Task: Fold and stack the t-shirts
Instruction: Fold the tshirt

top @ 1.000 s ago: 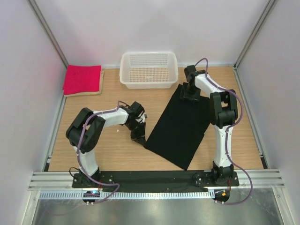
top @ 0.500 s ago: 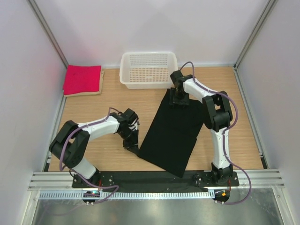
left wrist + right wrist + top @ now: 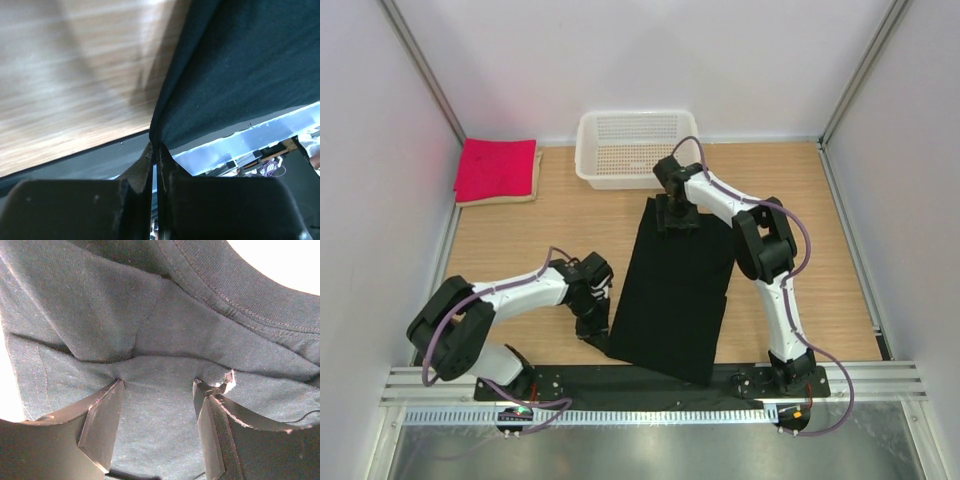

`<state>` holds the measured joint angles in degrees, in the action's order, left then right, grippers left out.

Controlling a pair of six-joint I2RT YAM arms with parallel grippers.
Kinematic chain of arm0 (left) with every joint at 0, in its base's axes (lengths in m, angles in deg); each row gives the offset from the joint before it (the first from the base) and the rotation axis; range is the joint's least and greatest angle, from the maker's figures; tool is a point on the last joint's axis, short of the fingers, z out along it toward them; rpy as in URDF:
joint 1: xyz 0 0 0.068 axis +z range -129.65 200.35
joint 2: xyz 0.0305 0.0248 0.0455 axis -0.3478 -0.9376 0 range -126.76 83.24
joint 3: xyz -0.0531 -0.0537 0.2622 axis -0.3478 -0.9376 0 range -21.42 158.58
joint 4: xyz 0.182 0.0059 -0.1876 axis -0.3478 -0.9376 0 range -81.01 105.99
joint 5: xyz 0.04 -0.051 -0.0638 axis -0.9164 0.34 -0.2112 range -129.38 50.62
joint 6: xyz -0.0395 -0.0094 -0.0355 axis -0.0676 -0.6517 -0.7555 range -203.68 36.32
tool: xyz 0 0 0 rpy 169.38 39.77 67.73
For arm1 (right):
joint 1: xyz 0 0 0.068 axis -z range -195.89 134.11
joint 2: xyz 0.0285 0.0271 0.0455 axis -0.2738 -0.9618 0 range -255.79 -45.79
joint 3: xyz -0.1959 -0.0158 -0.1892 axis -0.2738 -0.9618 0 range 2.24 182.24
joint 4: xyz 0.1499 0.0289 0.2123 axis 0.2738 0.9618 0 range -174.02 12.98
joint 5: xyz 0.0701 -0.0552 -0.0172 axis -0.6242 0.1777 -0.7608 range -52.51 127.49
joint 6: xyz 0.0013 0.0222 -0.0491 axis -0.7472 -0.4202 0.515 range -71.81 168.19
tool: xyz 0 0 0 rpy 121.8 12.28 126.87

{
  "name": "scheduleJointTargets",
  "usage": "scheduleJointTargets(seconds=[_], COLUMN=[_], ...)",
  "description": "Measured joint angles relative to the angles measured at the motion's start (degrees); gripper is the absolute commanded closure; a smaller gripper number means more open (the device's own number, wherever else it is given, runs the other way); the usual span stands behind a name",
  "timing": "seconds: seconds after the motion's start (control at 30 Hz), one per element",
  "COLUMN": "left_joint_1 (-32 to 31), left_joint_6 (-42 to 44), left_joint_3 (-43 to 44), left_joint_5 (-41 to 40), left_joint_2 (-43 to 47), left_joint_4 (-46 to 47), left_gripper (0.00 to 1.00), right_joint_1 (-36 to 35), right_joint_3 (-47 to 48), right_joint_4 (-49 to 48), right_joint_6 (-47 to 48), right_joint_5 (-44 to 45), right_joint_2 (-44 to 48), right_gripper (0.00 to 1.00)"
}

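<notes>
The black t-shirt [image 3: 675, 290] lies as a long folded strip down the middle of the table, its near end over the black base rail. My left gripper [image 3: 595, 335] is shut on the shirt's near-left corner. In the left wrist view the dark cloth [image 3: 240, 75] runs into the closed tips of the left gripper [image 3: 154, 147]. My right gripper [image 3: 677, 222] stands open on the shirt's far end. In the right wrist view the spread fingertips of the right gripper [image 3: 160, 385] press into the cloth [image 3: 150, 315] near the collar. A pink-red t-shirt [image 3: 497, 168] lies folded on a beige one [image 3: 498, 199] at the far left.
A white mesh basket [image 3: 636, 180] stands at the back centre, just behind the right gripper. White walls close the table on three sides. Bare wooden table [image 3: 540, 230] shows between the left arm and the folded stack.
Both arms have swung left and dragged the black shirt with them. It has turned from a slanted lie to nearly straight, and its near end has slid onto the base rail.
</notes>
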<state>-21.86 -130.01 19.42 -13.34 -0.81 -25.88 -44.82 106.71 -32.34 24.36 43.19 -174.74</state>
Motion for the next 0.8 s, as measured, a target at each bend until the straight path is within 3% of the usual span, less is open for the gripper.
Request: scheduleJointTargets(seconds=[0.8], left_joint_1=[-0.7], left_joint_6=[-9.2], left_joint_3=[-5.6], left_joint_5=[-2.9], left_joint_2=[6.2], left_joint_4=[2.0], left_gripper=[1.0], right_joint_1=[-9.5], right_joint_3=[33.6], right_joint_4=[7.9], right_joint_6=[-1.7], right_joint_5=[-7.7], right_joint_2=[-17.9], right_gripper=[0.32])
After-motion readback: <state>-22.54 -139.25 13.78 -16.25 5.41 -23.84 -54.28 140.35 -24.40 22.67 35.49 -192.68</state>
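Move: The right hand, fingers open, sits on the far part of the dark t-shirt; the bare table it is headed for, in front of the basket's left half, is some 14 cm to its left and 2 cm ahead. The shirt's far-left corner lies about 8 cm ahead and 8 cm left, the basket's middle roughly 21 cm ahead and 10 cm left, slightly higher. The left hand already pinches the near-left corner at the table's near edge, the shirt's middle about 16 cm ahead and 20 cm right of it, just below. With its open fingers down on the cloth, the right hand sweeps about 14 cm to the left past the front of the basket, dragging the far part of the t-shirt along; it slows at the end while tipping some 10 degrees so the fingertips lead left, turning about 10 degrees counter-clockwise, and rising 1.5 cm with the fingers still open. The left hand keeps the near-left corner pinched at the near table edge as the anchor, easing a couple of centimetres back and left, then coming about 1 cm forward again, and turning slightly counter-clockwise. ##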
